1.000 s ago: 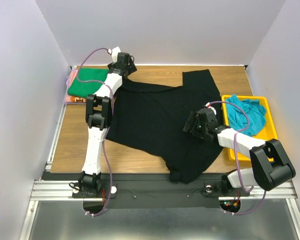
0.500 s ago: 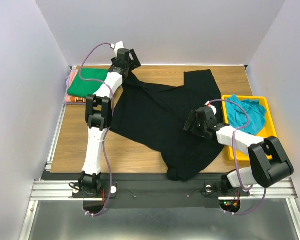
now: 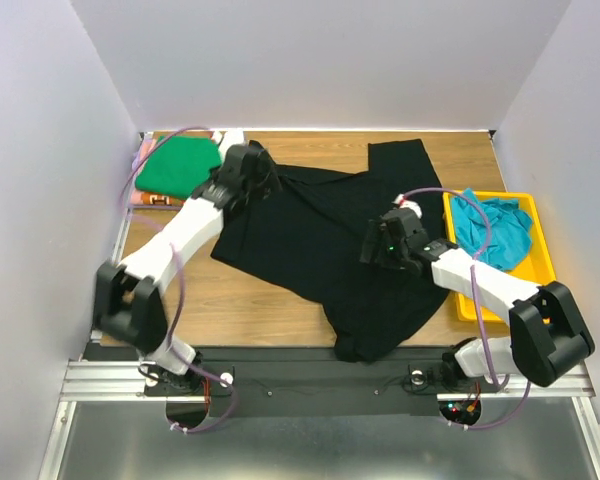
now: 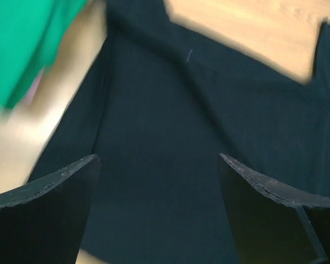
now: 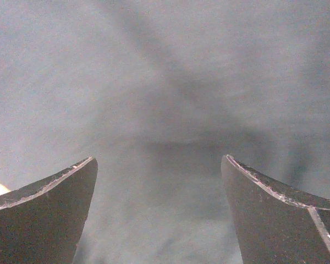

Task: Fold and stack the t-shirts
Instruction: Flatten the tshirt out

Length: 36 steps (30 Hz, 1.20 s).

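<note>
The black t-shirt (image 3: 310, 245) lies spread across the middle of the table, a sleeve reaching toward the back. My left gripper (image 3: 260, 185) hovers open over its back-left part; in the left wrist view the jaws (image 4: 158, 158) stand wide with only black cloth (image 4: 170, 110) between them and the green shirt (image 4: 22, 44) at the upper left. My right gripper (image 3: 373, 250) is open just above the shirt's right half, and dark cloth (image 5: 165, 82) fills the right wrist view between its spread fingers (image 5: 158, 158). A folded green t-shirt (image 3: 180, 165) rests on an orange-pink one (image 3: 145, 198) at the back left. A teal-blue t-shirt (image 3: 495, 230) lies crumpled in the tray.
The yellow tray (image 3: 540, 265) sits against the right wall. Bare wooden table (image 3: 170, 280) shows at the near left and along the back edge. White walls close in the sides and back.
The left arm has swung away from the back-left corner, its elbow dropping to the left, and its gripper now sits higher over the black shirt. The right gripper has edged slightly left.
</note>
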Motion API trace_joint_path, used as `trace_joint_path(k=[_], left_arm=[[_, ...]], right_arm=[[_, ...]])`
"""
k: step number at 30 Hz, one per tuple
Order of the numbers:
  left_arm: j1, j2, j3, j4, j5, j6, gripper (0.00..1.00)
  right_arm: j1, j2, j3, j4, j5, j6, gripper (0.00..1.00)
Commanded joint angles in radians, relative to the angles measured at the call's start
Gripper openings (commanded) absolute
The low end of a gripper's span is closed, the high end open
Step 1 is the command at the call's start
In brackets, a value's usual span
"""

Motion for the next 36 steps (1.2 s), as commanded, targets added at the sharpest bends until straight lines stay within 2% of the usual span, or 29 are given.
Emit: trace_joint_path(k=[1, 2, 6, 11, 14, 19, 23, 25, 27, 29, 30, 33, 36], left_arm=[[-0.011, -0.226, -0.292, 0.064, -0.066, -0.153, 0.99], [-0.02, -0.269, -0.405, 0.103, -0.04, -0.159, 0.99], [-0.036, -0.435, -0.571, 0.119, 0.003, -0.237, 0.99], [-0.036, -0.48, -0.624, 0.133, -0.035, -0.248, 0.98], [-0.036, -0.46, -0.641, 0.141, -0.041, -0.253, 0.98], [-0.024, -0.38, -0.644, 0.148, -0.055, -0.268, 0.98], [0.018, -0.342, -0.628, 0.138, -0.067, -0.27, 0.98], [0.033, -0.331, -0.619, 0.145, -0.06, -0.262, 0.98], [0.041, -0.327, -0.615, 0.138, -0.049, -0.256, 0.98], [0.042, -0.33, -0.613, 0.13, -0.043, -0.265, 0.98], [0.042, -0.337, -0.619, 0.13, -0.024, -0.267, 0.98], [0.041, -0.359, -0.634, 0.133, 0.011, -0.281, 0.98], [0.039, -0.377, -0.653, 0.125, 0.036, -0.288, 0.98]], right_arm=[[0.158, -0.016, 0.051, -0.054, 0.047, 0.04, 1.0], [0.181, -0.015, 0.044, -0.062, 0.063, 0.069, 1.0], [0.218, -0.009, -0.034, -0.089, 0.063, 0.229, 1.0], [0.189, 0.054, -0.041, -0.12, 0.169, 0.278, 1.0], [0.075, 0.128, -0.01, -0.119, 0.156, 0.242, 1.0], [-0.101, 0.396, 0.216, -0.1, 0.153, 0.084, 1.0], [-0.15, 0.585, 0.47, -0.099, 0.191, -0.071, 1.0], [-0.15, 0.61, 0.568, -0.1, 0.196, -0.171, 1.0], [-0.15, 0.562, 0.591, -0.106, 0.154, -0.216, 1.0], [-0.144, 0.498, 0.556, -0.105, 0.045, -0.239, 1.0], [-0.138, 0.414, 0.535, -0.105, 0.023, -0.24, 1.0], [-0.066, 0.242, 0.417, -0.105, -0.021, -0.214, 1.0], [-0.054, 0.141, 0.277, -0.105, -0.055, -0.127, 1.0]])
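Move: Ahead of the left hand, about 9 cm out and 21 cm to its left, is the green shirt stack. The black t-shirt's near-left corner lies 9 cm back and some 13 cm left, roughly 20 cm below that hand. The shirt's trailing near end is about 15 cm back from the right hand, 4 cm left and 5 cm below, with the yellow tub some 22 cm to that hand's right and 4 cm ahead. Sweeping low over the shirt's near part, the right hand swings left and back, sinks, then runs about 20 cm forward and some 8 cm right before rising and drawing back, its fingers wide open. The left hand comes back and down about 12 cm each, drifting left and tipping down slightly, to hover open over the shirt's near-left corner. ##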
